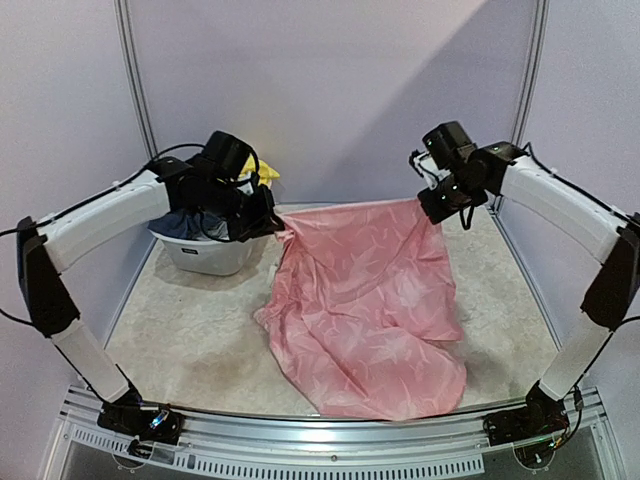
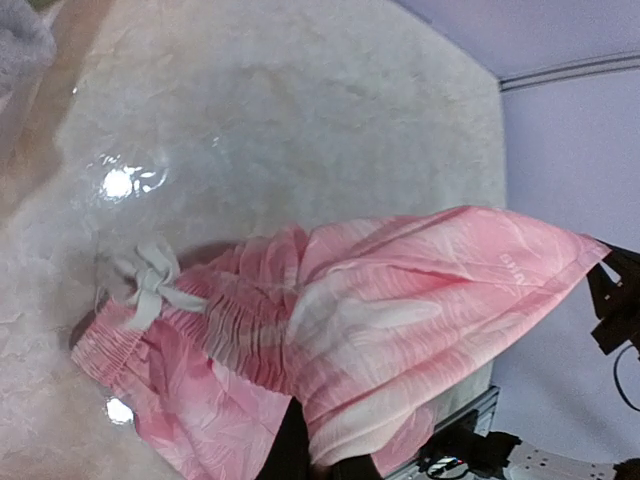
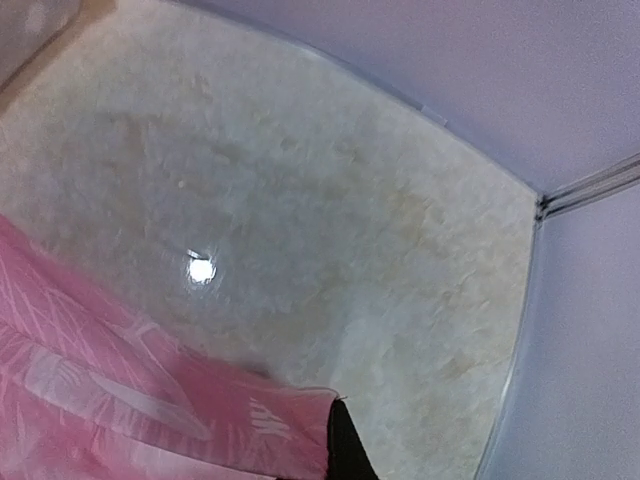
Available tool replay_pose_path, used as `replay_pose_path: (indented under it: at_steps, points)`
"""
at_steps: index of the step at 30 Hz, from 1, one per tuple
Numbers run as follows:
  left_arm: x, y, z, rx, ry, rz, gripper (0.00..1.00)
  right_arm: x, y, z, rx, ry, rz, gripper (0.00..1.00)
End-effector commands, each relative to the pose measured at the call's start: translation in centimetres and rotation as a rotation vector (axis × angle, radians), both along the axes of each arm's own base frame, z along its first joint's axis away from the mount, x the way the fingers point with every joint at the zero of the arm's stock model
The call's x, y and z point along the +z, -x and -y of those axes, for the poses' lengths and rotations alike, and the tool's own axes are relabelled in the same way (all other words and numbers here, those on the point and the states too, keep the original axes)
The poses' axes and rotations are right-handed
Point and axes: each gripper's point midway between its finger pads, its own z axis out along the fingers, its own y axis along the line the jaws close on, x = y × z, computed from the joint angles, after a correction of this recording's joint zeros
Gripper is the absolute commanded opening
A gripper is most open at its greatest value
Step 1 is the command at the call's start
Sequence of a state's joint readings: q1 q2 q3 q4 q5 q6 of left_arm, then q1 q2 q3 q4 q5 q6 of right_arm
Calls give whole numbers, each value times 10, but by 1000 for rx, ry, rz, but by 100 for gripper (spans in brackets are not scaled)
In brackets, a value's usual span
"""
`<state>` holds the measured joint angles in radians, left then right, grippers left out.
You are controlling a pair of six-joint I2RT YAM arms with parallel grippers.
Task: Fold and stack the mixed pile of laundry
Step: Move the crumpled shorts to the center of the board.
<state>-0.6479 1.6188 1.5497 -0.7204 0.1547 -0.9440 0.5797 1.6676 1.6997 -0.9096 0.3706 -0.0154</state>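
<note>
A pale pink patterned garment (image 1: 360, 300) hangs stretched between my two grippers, its top edge taut in the air and its lower part bunched on the table. My left gripper (image 1: 275, 222) is shut on its left top corner and my right gripper (image 1: 432, 205) is shut on its right top corner. The left wrist view shows the pink cloth (image 2: 400, 300), its gathered waistband and a white drawstring (image 2: 150, 280); the cloth is held at the tips of the left gripper (image 2: 320, 460). In the right wrist view the pink corner (image 3: 120, 400) meets a dark fingertip (image 3: 345, 450). Yellow (image 1: 262, 172) and dark pieces (image 1: 185, 222) lie in the tub.
A white plastic tub (image 1: 210, 258) stands at the back left, just behind my left gripper. The beige table top (image 1: 180, 340) is bounded by lilac walls on three sides and a metal rail (image 1: 320, 435) along the near edge.
</note>
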Motion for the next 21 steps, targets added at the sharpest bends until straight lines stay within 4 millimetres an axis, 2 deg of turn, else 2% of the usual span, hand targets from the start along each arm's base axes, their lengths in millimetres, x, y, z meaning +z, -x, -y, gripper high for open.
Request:
replay_pose_path:
  at_steps: [1,3,5,8,14,17,19,20,21]
  points:
    - [-45,0,-3,-54,-94,-113,0,-10,-20,-1,-65,-115,10,0]
    - [-62,1,-3,-77,-133,-156,0,-24,-27,-3,-70,-109,-18,0]
    - [-71,0,-2,-90,-150,-179,0,-29,-31,-3,-74,-97,-33,0]
    - [-70,-4,-2,-92,-153,-177,0,-34,-33,-4,-73,-84,-49,0]
    - [-68,-21,-5,-87,-168,-159,0,-28,-41,-3,-95,-84,-32,0]
    - [-69,-46,-1,-78,-149,-133,0,-27,-63,-1,-130,-82,-6,0]
    - [-68,-74,0,-52,-153,-88,0,-23,-87,3,-174,-98,27,0]
    - [-75,-92,-3,-19,-183,-72,0,-28,-104,5,-206,-110,28,0]
    - [-69,-109,-6,10,-199,-41,0,-24,-117,9,-235,-129,41,4]
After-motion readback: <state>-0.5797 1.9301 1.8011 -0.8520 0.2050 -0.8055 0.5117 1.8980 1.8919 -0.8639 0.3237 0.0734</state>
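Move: Both hands already hold the shorts by their far edge, the board's center being the place they go to: about 4 cm back, 8 cm right and 25 cm below the left hand; some 10 cm back, 18 cm left and 26 cm below the right. The shorts' loose part trails some 18 cm back, 15 cm right and 22 cm below the left hand. The laundry basket sits roughly 12 cm ahead of that hand, 21 cm left, 16 cm below. With both grippers still pinching the shorts' far edge, the two hands finish a downward swing over the board: the left sinks about 8 cm and the right about 4 cm, the left fingers tipping some 10 degrees, before each comes back up a couple of centimetres. Then both draw the held edge forward, away from the bases, by about 5 cm, slowly at first and faster at the end, the spacing between them kept nearly the same and the fingers staying shut. ##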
